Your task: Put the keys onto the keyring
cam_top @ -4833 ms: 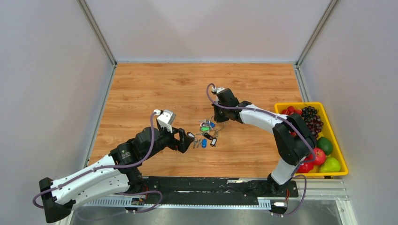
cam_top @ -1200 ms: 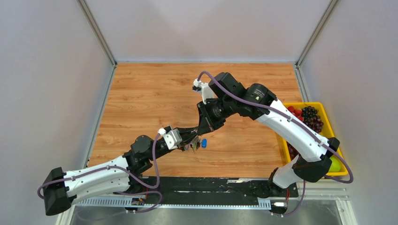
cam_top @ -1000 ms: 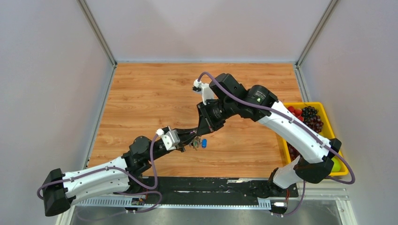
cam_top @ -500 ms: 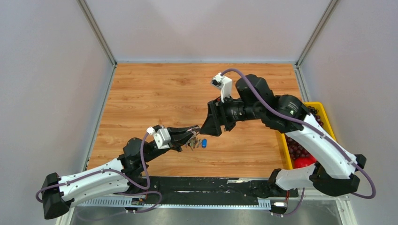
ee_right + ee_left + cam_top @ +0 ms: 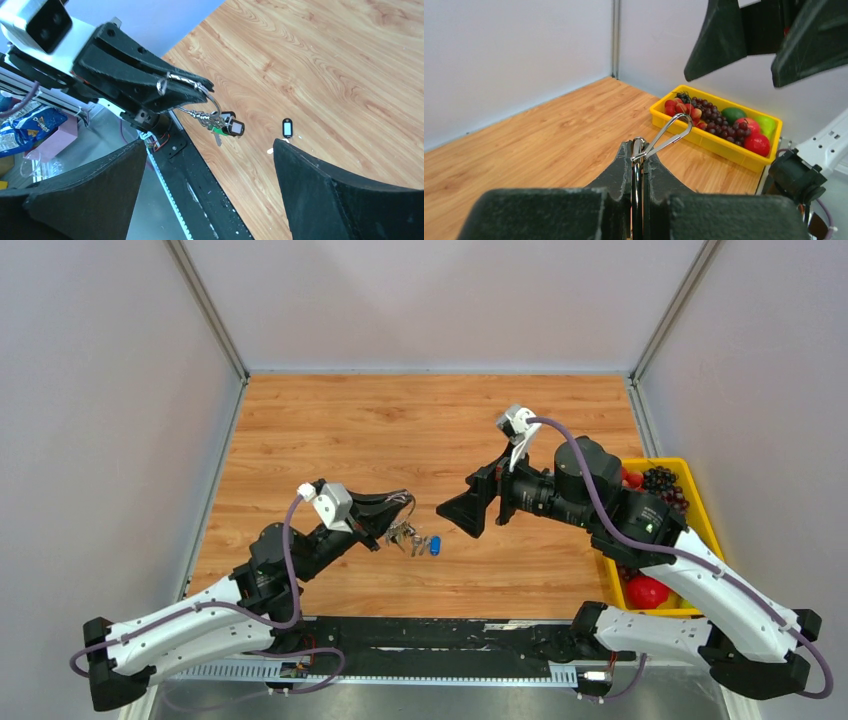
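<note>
My left gripper (image 5: pixel 397 503) is shut on the thin silver keyring (image 5: pixel 216 104) and holds it above the table. In the left wrist view the keyring (image 5: pixel 638 167) shows edge-on between the fingers, with a wire clip (image 5: pixel 670 132) sticking out of the tips. Several keys (image 5: pixel 404 535) with green, black and white tags (image 5: pixel 226 125) hang from the ring. One blue-tagged key (image 5: pixel 434 545) lies loose on the wood and also shows in the right wrist view (image 5: pixel 287 127). My right gripper (image 5: pixel 470 502) is open and empty, raised to the right of the ring.
A yellow tray (image 5: pixel 733 590) of fruit stands at the right edge of the table, also in the left wrist view (image 5: pixel 711 145). The black base rail (image 5: pixel 450 635) runs along the near edge. Grey walls close in the back and both sides.
My right gripper has drawn back to the right, away from the left gripper, and stands open. My left gripper has shifted a little left and up with the ring. The blue key has not moved.
</note>
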You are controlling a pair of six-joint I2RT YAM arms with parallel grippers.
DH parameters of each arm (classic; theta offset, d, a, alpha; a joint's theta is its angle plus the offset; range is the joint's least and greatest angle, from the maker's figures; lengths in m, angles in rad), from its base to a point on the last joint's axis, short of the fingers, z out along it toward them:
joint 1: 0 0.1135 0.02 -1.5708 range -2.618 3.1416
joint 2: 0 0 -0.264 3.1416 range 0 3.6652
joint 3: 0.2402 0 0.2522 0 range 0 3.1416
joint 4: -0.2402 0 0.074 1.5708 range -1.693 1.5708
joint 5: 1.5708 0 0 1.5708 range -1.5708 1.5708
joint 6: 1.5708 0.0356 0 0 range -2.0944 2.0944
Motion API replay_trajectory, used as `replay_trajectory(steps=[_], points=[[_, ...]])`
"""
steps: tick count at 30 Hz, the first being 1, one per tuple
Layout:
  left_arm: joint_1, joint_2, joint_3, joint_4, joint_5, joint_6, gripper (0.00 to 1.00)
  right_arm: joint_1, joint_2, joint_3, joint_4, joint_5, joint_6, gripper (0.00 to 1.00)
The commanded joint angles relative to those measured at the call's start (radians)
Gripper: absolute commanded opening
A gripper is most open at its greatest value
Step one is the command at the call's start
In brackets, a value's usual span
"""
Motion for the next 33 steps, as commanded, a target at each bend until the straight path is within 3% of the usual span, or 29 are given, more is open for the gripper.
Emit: replay_trajectory(steps=[1,9,22,33], points=[[0.001,-0.047,0.074,-0.111,-0.094,-0.091,0.00,0.001,-0.036,-0.085,0.209,-0.032,-0.026,1.00],[0.001,-0.072,0.140,-0.285,-0.168,-0.210,0.00,0.024,0.032,-0.105,0.307,-0.111,0.040,0.68],[0.001,-0.078,0.162,-0.390,-0.187,-0.307,0.00,0.153,0.156,-0.034,0.365,0.056,0.060,0.54],[0.001,-0.071,0.172,-0.409,-0.170,-0.329,0.00,0.192,0.215,0.002,0.390,0.178,0.070,0.47]])
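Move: The keyring, already pinched in the left fingertips, has its free end about 9 cm to the right hand's left, 2 cm ahead and 4 cm below it. The threaded keys hang some 8 cm beneath that end. On the table, roughly 37 cm below the right hand, the blue fob lies 7 cm ahead and 5 cm left, and the loose keys 7 cm ahead and 9 cm left. From the left hand, the keyring's free end is 2 cm right and 1 cm ahead. Leftward, about 9 cm, the right hand closes in on the keyring's free end, dipping a few centimetres and coming back up late while its wide-open fingers narrow to about half; contact can't be made out. The left hand keeps its pinch, shifts 3 cm left, then sinks about 3 cm and tips its fingers down some 20 degrees. ##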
